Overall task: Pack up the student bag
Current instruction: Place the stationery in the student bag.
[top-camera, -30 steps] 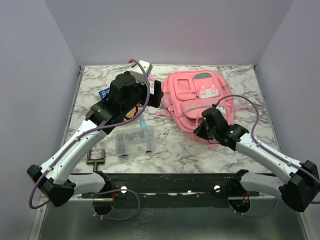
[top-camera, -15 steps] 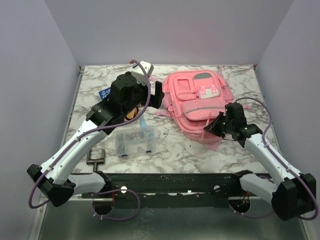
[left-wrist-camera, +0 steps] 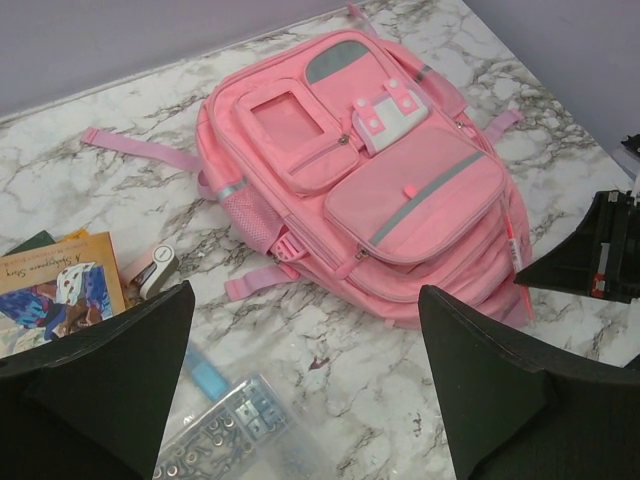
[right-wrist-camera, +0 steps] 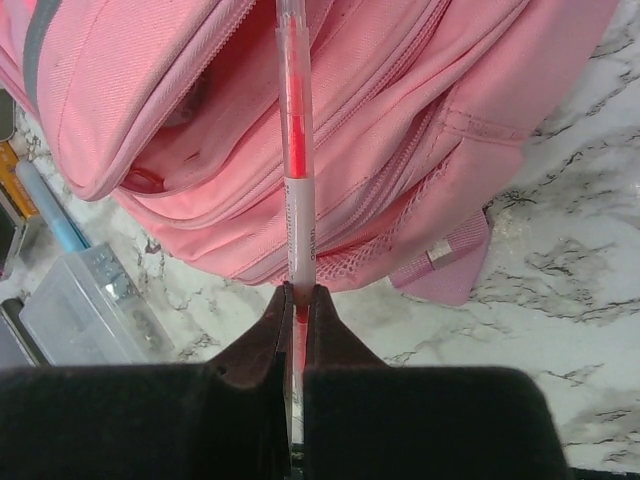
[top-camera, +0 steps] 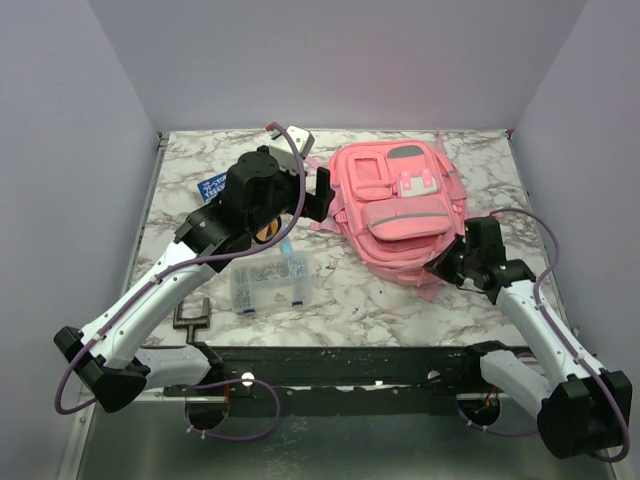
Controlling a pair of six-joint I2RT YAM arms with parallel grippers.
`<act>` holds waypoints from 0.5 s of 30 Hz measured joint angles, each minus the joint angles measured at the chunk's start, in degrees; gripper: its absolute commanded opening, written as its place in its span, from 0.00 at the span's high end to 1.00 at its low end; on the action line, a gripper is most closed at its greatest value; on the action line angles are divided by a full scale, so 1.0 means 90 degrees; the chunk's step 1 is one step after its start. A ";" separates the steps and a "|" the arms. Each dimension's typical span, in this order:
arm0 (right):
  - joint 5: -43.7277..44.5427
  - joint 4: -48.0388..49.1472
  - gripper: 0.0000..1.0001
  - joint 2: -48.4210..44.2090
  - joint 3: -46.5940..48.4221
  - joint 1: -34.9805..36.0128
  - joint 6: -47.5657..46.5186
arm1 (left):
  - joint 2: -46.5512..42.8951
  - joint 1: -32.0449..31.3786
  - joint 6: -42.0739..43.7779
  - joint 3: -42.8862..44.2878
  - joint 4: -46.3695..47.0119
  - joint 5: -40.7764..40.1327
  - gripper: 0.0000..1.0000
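The pink student bag lies flat on the marble table, front pockets up, also seen in the left wrist view. My right gripper is shut on a white pen with a red core. The pen points at the bag's lower side, where a pocket mouth gapes a little. From above, the right gripper sits at the bag's near right corner. My left gripper stands wide open and empty, held above the table left of the bag.
A clear plastic compartment box of small metal parts lies near the table's front, with a blue marker beside it. Picture books and a small pale case lie left of the bag. A black clamp sits at the front left edge.
My right arm has swung right, from over the bag's front to its near right corner, still holding the pen. The left arm shifted slightly right.
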 measured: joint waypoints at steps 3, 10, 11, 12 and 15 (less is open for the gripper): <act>-0.0083 0.0175 0.99 0.0221 -0.0002 -0.0041 0.0027 | 0.0000 -0.0041 0.0000 0.0000 0.0000 0.0000 0.04; -0.0384 0.1059 0.99 0.0340 -0.0172 -0.0236 0.0342 | 0.0002 -0.0121 -0.0002 0.0000 0.0000 0.0005 0.04; -0.0413 0.1292 0.99 0.0376 -0.0221 -0.0282 0.0476 | 0.0002 -0.0121 -0.0005 0.0000 0.0000 0.0007 0.04; -0.0418 0.1506 0.99 0.0440 -0.0260 -0.0311 0.0605 | 0.0002 -0.0121 -0.0005 0.0000 0.0000 0.0007 0.04; -0.0376 0.2059 0.99 0.0716 -0.0323 -0.0340 0.0988 | 0.0015 -0.0121 -0.0007 0.0000 0.0000 0.0032 0.04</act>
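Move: The student bag's front pocket gapes about 7 cm ahead and 3 cm left of the right hand, roughly 1 cm below; that hand already holds the red pen, far end towards this gap. The white clip is some 17 cm ahead and 3 cm left of the hand, about level. The bag's bottom strap is about 4 cm back, straight below by some 8 cm. From the left hand, the pocket mouth is roughly 20 cm right, 1 cm ahead and 27 cm below. The red pen, still pinched in the right hand's shut fingers, goes far end first under the grey-striped flap into the front pocket. The hand carries it forward about 5 cm, gathering speed and staying nearly level, while the wrist turns some 15 degrees, tipping the fingers up a little, its left side rising, with a slight clockwise swing. ##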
